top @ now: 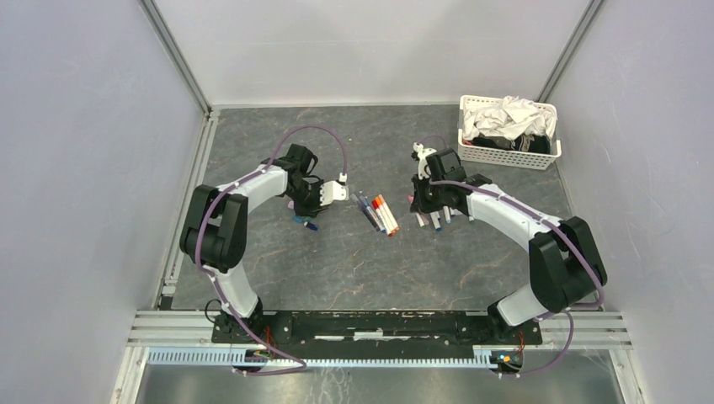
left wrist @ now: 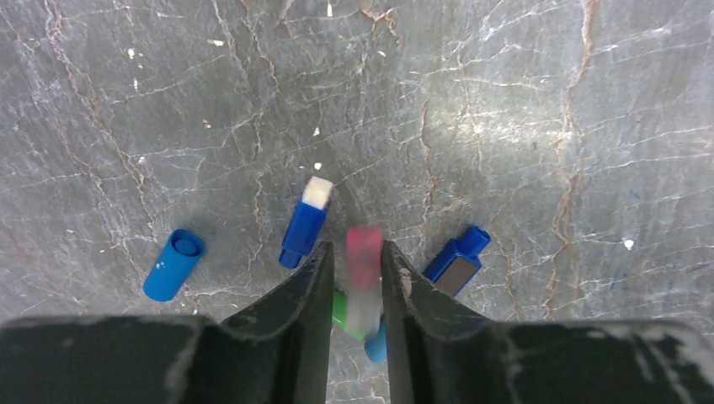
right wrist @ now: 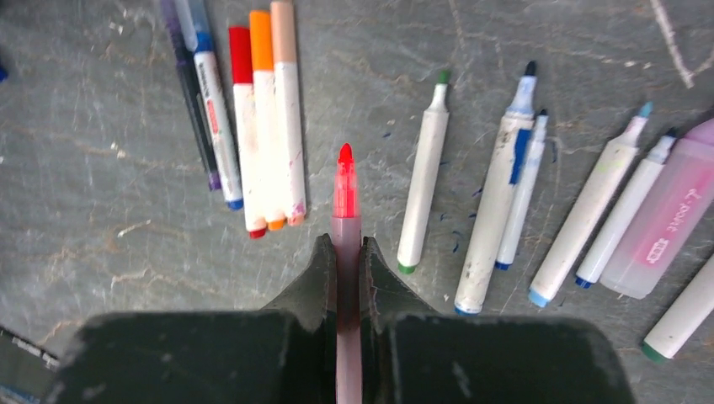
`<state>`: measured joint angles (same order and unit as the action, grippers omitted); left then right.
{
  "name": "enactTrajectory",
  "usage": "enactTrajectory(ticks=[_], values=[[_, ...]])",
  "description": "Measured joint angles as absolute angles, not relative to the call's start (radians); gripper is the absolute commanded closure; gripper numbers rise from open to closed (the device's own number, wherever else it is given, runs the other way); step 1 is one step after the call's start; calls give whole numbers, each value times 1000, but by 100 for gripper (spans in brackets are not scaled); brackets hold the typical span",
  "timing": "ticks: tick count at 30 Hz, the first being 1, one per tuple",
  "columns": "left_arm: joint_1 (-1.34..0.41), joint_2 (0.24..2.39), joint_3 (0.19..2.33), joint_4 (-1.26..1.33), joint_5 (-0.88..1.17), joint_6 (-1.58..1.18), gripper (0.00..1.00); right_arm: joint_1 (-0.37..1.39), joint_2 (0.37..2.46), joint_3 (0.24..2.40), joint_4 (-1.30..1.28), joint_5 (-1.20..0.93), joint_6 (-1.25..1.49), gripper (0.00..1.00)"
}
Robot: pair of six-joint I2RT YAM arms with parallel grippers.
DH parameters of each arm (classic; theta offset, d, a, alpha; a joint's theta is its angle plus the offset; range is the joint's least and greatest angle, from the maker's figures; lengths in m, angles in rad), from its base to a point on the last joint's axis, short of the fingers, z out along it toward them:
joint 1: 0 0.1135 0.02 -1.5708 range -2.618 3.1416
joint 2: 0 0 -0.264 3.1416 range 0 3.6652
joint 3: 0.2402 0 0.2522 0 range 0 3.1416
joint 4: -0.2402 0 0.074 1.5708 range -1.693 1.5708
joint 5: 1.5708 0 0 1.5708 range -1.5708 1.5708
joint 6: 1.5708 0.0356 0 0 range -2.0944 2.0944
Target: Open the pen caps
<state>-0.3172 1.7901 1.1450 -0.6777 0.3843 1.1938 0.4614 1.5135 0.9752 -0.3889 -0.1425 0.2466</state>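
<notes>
In the left wrist view my left gripper [left wrist: 354, 248] points down at the table with its jaws slightly apart. A blurred red pen cap [left wrist: 364, 261] is between them, loose, with a gap on one side. Blue caps [left wrist: 173, 265] [left wrist: 303, 231] [left wrist: 459, 261] and a green cap [left wrist: 341, 311] lie under and around it. My right gripper [right wrist: 345, 244] is shut on a red pen [right wrist: 345, 189] whose bare tip points away. Capped pens [right wrist: 253, 126] lie to its left. Uncapped white pens [right wrist: 425, 168] and a wider lilac pen [right wrist: 665, 223] lie to its right.
A white mesh basket [top: 508, 156] of cloth stands at the back right. A small row of pens [top: 379, 213] lies between the left gripper [top: 305, 215] and the right gripper [top: 434, 220]. Metal rails run along the table's left and near edges.
</notes>
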Motion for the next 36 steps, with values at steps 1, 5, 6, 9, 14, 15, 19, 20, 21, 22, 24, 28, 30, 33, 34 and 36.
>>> enactTrajectory(ticks=[1, 5, 6, 9, 14, 15, 19, 20, 21, 22, 24, 28, 30, 33, 34, 36], values=[[-317, 1792, 1145, -672, 376, 1189, 59, 461, 1515, 975, -380, -129, 250, 100], [-316, 1793, 1145, -661, 359, 1171, 34, 462, 1534, 973, -334, -73, 268, 100], [-316, 1793, 1145, -662, 356, 1168, 31, 462, 1544, 973, -323, -58, 274, 100], [-316, 1792, 1159, -685, 356, 1155, 8, 462, 1576, 972, -300, -8, 284, 100], [-315, 1782, 1245, -769, 370, 1110, 0, 462, 1613, 967, -284, 56, 289, 100], [-314, 1772, 1274, -792, 373, 1091, 0, 462, 1619, 966, -281, 66, 291, 100], [-313, 1721, 1413, -876, 375, 1007, 0, 462, 1635, 957, -263, 89, 297, 100], [-312, 1710, 1448, -893, 374, 989, 0, 462, 1638, 955, -261, 90, 299, 100], [-310, 1697, 1484, -906, 371, 970, 0, 462, 1644, 953, -258, 92, 301, 100], [-309, 1683, 1517, -921, 368, 948, 0, 462, 1648, 953, -257, 94, 303, 100], [-308, 1659, 1559, -944, 364, 915, 0, 462, 1651, 951, -253, 97, 309, 100], [-300, 1612, 1602, -997, 362, 866, 0, 469, 1651, 951, -244, 106, 325, 100], [-298, 1594, 1604, -1021, 363, 849, 0, 476, 1651, 951, -242, 107, 329, 100], [-298, 1582, 1604, -1054, 364, 839, 0, 495, 1653, 951, -237, 102, 342, 100], [-298, 1581, 1604, -1059, 364, 838, 0, 500, 1656, 951, -236, 100, 346, 100], [-298, 1581, 1604, -1071, 363, 836, 0, 511, 1670, 952, -226, 96, 353, 100]])
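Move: The left hand holds the red cap some 2 cm above a bare spot 1 cm to its right. The blue-and-white cap lies about 2 cm ahead and level sideways, the dark blue cap some 4 cm back and 2 cm left. The right hand's uncapped red pen goes to the gap about 2 cm ahead, level sideways and 7 cm below; the green-tipped pen lies 2 cm ahead, 2 cm right, and the peach-capped pen 1 cm ahead, 6 cm left. The left hand stays low over the loose caps while its fingers open wide and let go of the red cap, then rises about 19 cm, swinging a few centimetres forward and back again as the hand turns counter-clockwise. The right hand, still pinching the uncapped red pen with its tip outward, sinks about 5 cm and goes some 3 cm forward, veering right and then back left, with a slight clockwise turn, towards the gap beside the green-tipped pen. ##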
